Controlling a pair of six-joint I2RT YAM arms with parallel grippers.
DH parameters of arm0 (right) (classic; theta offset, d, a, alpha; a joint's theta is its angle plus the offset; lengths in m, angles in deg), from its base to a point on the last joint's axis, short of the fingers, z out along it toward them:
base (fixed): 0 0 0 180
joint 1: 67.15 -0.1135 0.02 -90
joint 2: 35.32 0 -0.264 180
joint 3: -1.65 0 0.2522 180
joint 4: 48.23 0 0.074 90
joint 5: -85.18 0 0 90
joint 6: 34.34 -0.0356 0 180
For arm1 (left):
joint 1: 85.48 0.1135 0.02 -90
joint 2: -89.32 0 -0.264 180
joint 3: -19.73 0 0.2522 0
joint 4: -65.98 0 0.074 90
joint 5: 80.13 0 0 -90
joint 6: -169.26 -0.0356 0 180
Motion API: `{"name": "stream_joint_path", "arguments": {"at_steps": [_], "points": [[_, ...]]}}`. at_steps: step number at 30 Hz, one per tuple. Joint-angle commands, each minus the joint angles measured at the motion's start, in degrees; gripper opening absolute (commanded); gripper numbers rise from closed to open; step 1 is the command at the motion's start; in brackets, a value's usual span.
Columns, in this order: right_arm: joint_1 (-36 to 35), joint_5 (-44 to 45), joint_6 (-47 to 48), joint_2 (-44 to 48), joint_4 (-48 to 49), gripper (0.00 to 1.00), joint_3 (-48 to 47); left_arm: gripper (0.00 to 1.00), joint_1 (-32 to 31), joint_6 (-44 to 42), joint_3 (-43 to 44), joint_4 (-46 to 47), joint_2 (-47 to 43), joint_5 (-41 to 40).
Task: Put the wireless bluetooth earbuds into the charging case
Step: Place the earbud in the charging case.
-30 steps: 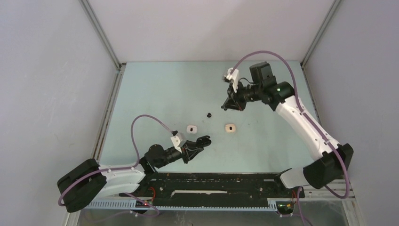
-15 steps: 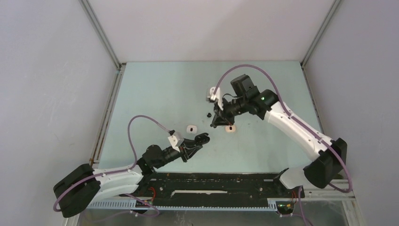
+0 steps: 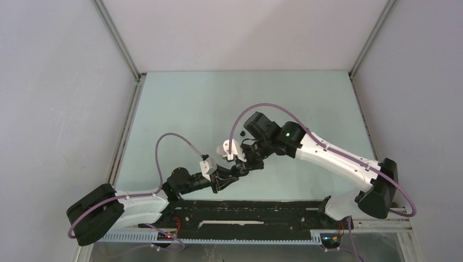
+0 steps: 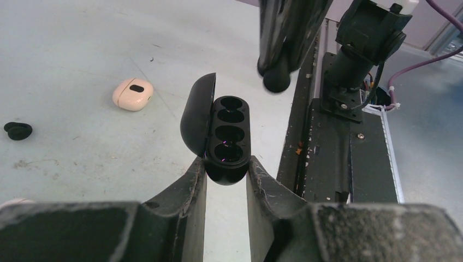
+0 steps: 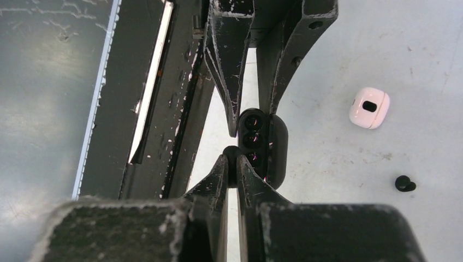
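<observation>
My left gripper (image 4: 226, 166) is shut on the black charging case (image 4: 228, 125), which is held off the table with its lid (image 4: 195, 112) swung open and both sockets empty. My right gripper (image 5: 232, 161) is shut on a black earbud (image 5: 231, 154) at its fingertips. That earbud (image 4: 277, 79) hangs just beyond the far end of the case, beside the case (image 5: 256, 136) rather than in a socket. Both grippers meet near the table's front middle (image 3: 239, 169). A second black earbud (image 4: 17, 130) lies on the table.
A pale closed case (image 4: 132, 94) lies on the table left of the held case and shows white in the right wrist view (image 5: 369, 107), with the loose black earbud (image 5: 404, 183) close by. The black base rail (image 3: 245, 210) runs along the near edge.
My right arm has swung from the far right down and toward the near left, bringing its shut fingers to the open case. My left gripper has held the case almost still.
</observation>
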Motion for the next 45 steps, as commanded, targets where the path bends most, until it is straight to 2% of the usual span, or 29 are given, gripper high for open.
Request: {"name": "stream_joint_path", "arguments": {"at_steps": [1,16,27,36,42,45], "points": [[-2.05,3.65,-0.40,-1.85,2.42,0.00,-0.24,0.00,0.27,-0.77,1.03,4.35,0.23,2.01],[-3.63,4.77,-2.05,-5.37,6.19,0.00,-0.20,0.00,0.26,0.08,0.59,6.22,0.11,3.01],[-4.93,6.18,-1.67,-7.17,5.11,0.01,-1.25,0.00,0.33,0.37,0.26,6.78,-0.36,3.10],[-5.01,6.64,-2.55,-3.92,4.60,0.25,-1.47,0.00,0.29,0.37,0.31,6.52,-0.26,2.77],[-3.32,0.79,-2.64,-0.30,-1.78,0.28,-7.46,0.00,0.25,0.37,0.50,6.28,0.09,2.48],[0.83,-4.18,-2.99,1.43,-4.48,0.28,-11.73,0.00,0.30,0.37,0.65,6.18,0.48,2.32]]}}
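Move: Below the earbud held in the right fingers is the open charging case, its middle about 5 cm down, 1 cm to the left and level fore and aft. The pink case lies on the table some 11 cm ahead and 8 cm right, 17 cm below; the loose black earbud is about 18 cm straight ahead and the white case 12 cm ahead, 8 cm left, both at table height. The left hand grips the charging case, whose middle is roughly 2 cm right, 1 cm ahead and 1 cm above its hand point. Lowering the held earbud about 3.5 cm while easing 2.5 cm left, the right hand brings it down into the pair of wells nearest the left fingers, pauses and opens slightly to let go, then rises about 4 cm, clear of the case. The left hand keeps its grip on the case and rises only about 1 cm, early on. ##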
